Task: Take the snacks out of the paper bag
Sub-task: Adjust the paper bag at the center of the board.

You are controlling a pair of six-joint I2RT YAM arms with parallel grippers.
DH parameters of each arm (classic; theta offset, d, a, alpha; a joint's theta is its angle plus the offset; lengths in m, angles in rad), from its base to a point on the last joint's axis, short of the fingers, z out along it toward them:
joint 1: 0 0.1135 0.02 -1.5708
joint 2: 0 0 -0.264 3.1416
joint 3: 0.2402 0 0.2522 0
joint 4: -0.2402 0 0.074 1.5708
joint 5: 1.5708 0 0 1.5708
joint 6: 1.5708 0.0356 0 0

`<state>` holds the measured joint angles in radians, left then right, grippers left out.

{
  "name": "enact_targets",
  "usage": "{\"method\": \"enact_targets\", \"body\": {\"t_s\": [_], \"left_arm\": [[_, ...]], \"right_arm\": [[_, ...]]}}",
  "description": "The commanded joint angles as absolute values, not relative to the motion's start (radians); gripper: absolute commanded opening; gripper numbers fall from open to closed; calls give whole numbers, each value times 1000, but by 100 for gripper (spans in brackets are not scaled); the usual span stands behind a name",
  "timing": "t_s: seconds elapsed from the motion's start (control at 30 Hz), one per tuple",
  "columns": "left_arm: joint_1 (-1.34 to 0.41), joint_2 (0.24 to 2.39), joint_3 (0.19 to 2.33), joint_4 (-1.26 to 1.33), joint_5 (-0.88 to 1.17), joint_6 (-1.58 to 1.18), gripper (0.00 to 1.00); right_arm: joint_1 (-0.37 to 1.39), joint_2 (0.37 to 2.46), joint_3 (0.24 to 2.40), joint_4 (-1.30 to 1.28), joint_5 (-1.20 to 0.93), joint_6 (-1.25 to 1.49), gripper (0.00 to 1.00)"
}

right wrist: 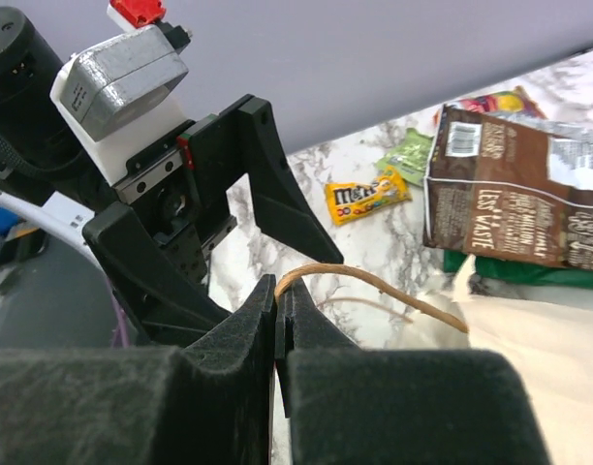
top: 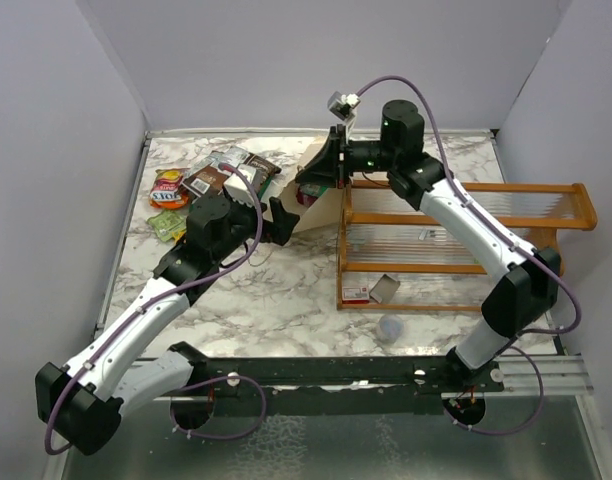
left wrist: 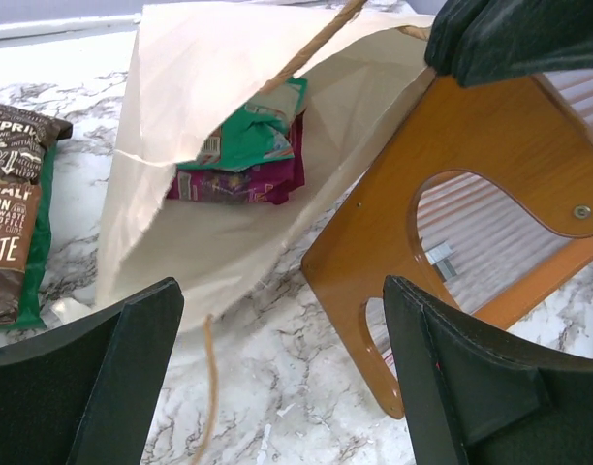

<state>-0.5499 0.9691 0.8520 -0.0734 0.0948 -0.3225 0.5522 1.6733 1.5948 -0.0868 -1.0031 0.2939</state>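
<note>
The beige paper bag (top: 322,192) lies on its side against the orange rack, its mouth towards my left gripper. In the left wrist view the paper bag (left wrist: 200,116) holds a teal packet (left wrist: 258,131) on a purple-magenta packet (left wrist: 240,182). My left gripper (left wrist: 277,378) is open and empty, just in front of the bag's mouth. My right gripper (right wrist: 282,300) is shut on the bag's string handle (right wrist: 374,283) and holds it up. Dark brown packets (top: 226,170), a red-orange packet (top: 169,187) and a green one (top: 168,224) lie on the table at the back left.
The orange wooden rack (top: 456,245) with clear ribbed panels stands right of the bag, touching it. A red-and-white card with a grey box (top: 371,291) and a grey round cap (top: 390,326) lie by its front. Grey walls close in both sides.
</note>
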Motion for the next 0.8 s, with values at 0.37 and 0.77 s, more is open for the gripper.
{"method": "enact_targets", "body": {"t_s": [0.37,0.77], "left_arm": [[-553,938,885,-50,81,-337,88],[-552,858,925,-126,-16,-310,89]], "right_arm": [[538,1647,1790,-162,-311,182,1],[307,1840,2130,-143,-414,131,1]]}}
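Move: Ahead of the right hand, which already pinches one handle, the paper bag's middle lies about 12 cm farther out, 4 cm to the right and 20 cm below. The rack's left end is level with the hand, some 9 cm to its right and 25 cm down; the brown pouch lies about 18 cm ahead, 13 cm left and 32 cm lower. From the left hand the bag is roughly 14 cm ahead, 7 cm right and 13 cm lower. Swinging the pinched handle outward over the paper bag to its far side, the right hand travels about 18 cm forward, along with some 10 cm right and 9 cm up, gathering speed and still going at the end; its wrist turns clockwise by roughly 45 degrees, fingers kept shut. The open left hand, touching nothing, mostly waits, then lifts about 4 cm. ##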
